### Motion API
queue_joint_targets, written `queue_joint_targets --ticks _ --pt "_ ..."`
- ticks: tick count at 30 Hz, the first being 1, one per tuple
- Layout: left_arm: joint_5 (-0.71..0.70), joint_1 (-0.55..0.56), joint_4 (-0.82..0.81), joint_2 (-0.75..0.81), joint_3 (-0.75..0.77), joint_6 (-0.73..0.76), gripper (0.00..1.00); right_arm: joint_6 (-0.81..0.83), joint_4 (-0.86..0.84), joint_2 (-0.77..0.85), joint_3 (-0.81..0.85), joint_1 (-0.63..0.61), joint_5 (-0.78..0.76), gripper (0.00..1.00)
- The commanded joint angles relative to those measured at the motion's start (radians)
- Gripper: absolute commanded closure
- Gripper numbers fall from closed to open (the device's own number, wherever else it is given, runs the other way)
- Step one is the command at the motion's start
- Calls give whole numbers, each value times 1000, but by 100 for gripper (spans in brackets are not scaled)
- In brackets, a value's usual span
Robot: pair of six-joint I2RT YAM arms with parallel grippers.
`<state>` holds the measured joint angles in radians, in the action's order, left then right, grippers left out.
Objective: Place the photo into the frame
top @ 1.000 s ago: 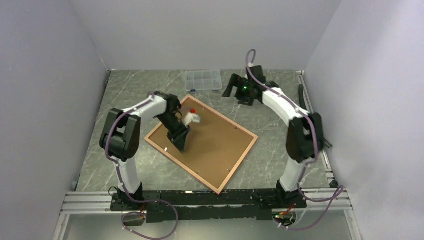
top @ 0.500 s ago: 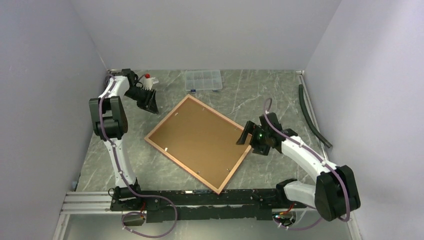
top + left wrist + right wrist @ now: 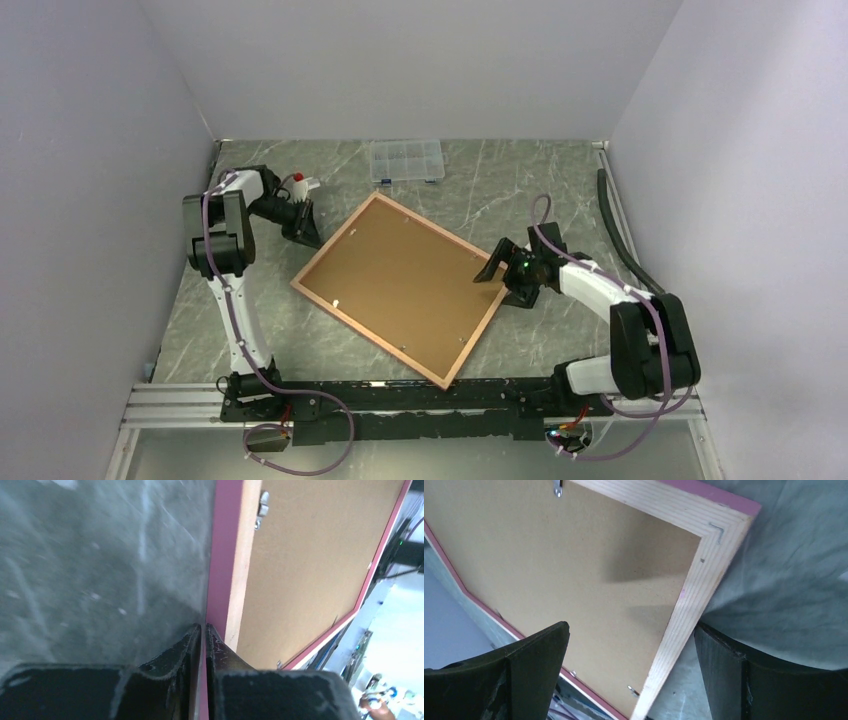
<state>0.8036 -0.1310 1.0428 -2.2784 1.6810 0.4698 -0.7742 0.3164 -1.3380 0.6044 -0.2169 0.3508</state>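
Observation:
The frame [image 3: 400, 285] lies face down on the green marble table, its brown backing board up and its pink edge all round. The photo is out of view. My left gripper [image 3: 306, 236] is low at the frame's upper-left side. In the left wrist view its jaws [image 3: 203, 626] are shut to a thin slit, tips against the pink edge [image 3: 220, 555]. My right gripper [image 3: 497, 272] is at the frame's right corner. It stands open [image 3: 631, 626], one finger over the backing board [image 3: 599, 555] and one outside the wooden rim [image 3: 704, 580], touching it.
A clear compartment box [image 3: 405, 160] sits at the back of the table. A black hose [image 3: 625, 235] runs along the right wall. Small metal tabs [image 3: 261, 510] stick out along the frame's back rim. Walls close in the table on three sides.
The left arm left the middle of the frame, swung to the back left, then came down at the frame's upper-left side with jaws closing. The right arm came from the back to the right corner.

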Motion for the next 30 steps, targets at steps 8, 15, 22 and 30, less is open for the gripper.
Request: queue_joint_targets --ticks 8,15,22,30 --pt "-19 54 116 203 -307 254 84 98 -64 -167 240 100 38 0" --pt "16 70 133 235 -328 232 81 131 39 -192 352 131 -103 0" --pt "23 -17 177 250 -244 210 74 85 12 -2 312 34 -184 0" --pt "168 13 153 183 -232 153 54 -22 -131 -145 398 -258 -146 2"
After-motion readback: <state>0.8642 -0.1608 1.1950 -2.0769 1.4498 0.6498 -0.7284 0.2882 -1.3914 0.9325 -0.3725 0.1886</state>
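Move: Beside the left fingertips lies the upper-left side of the wooden frame, whose middle is about 20 cm to the right and 9 cm back, a centimetre lower; its left corner is roughly 9 cm back and 6 cm left. From the right hand, straddling the opposite side, the frame's middle is about 20 cm left and 1 cm ahead, its right corner 4 cm ahead and 4 cm right. The plastic box stands 30 cm ahead and 21 cm left of the right hand. Turning the frame between them, the left fingers, almost shut, push its upper-left side back about 11 cm while the right hand, wide open with one finger outside the frame, pushes the opposite side some 10 cm forward and slightly right. Both then come free: the left rises 4 cm, edging forward and opening partway; the right lifts 8 cm or so and swings left over the backing board, tilting its fingers forward. ##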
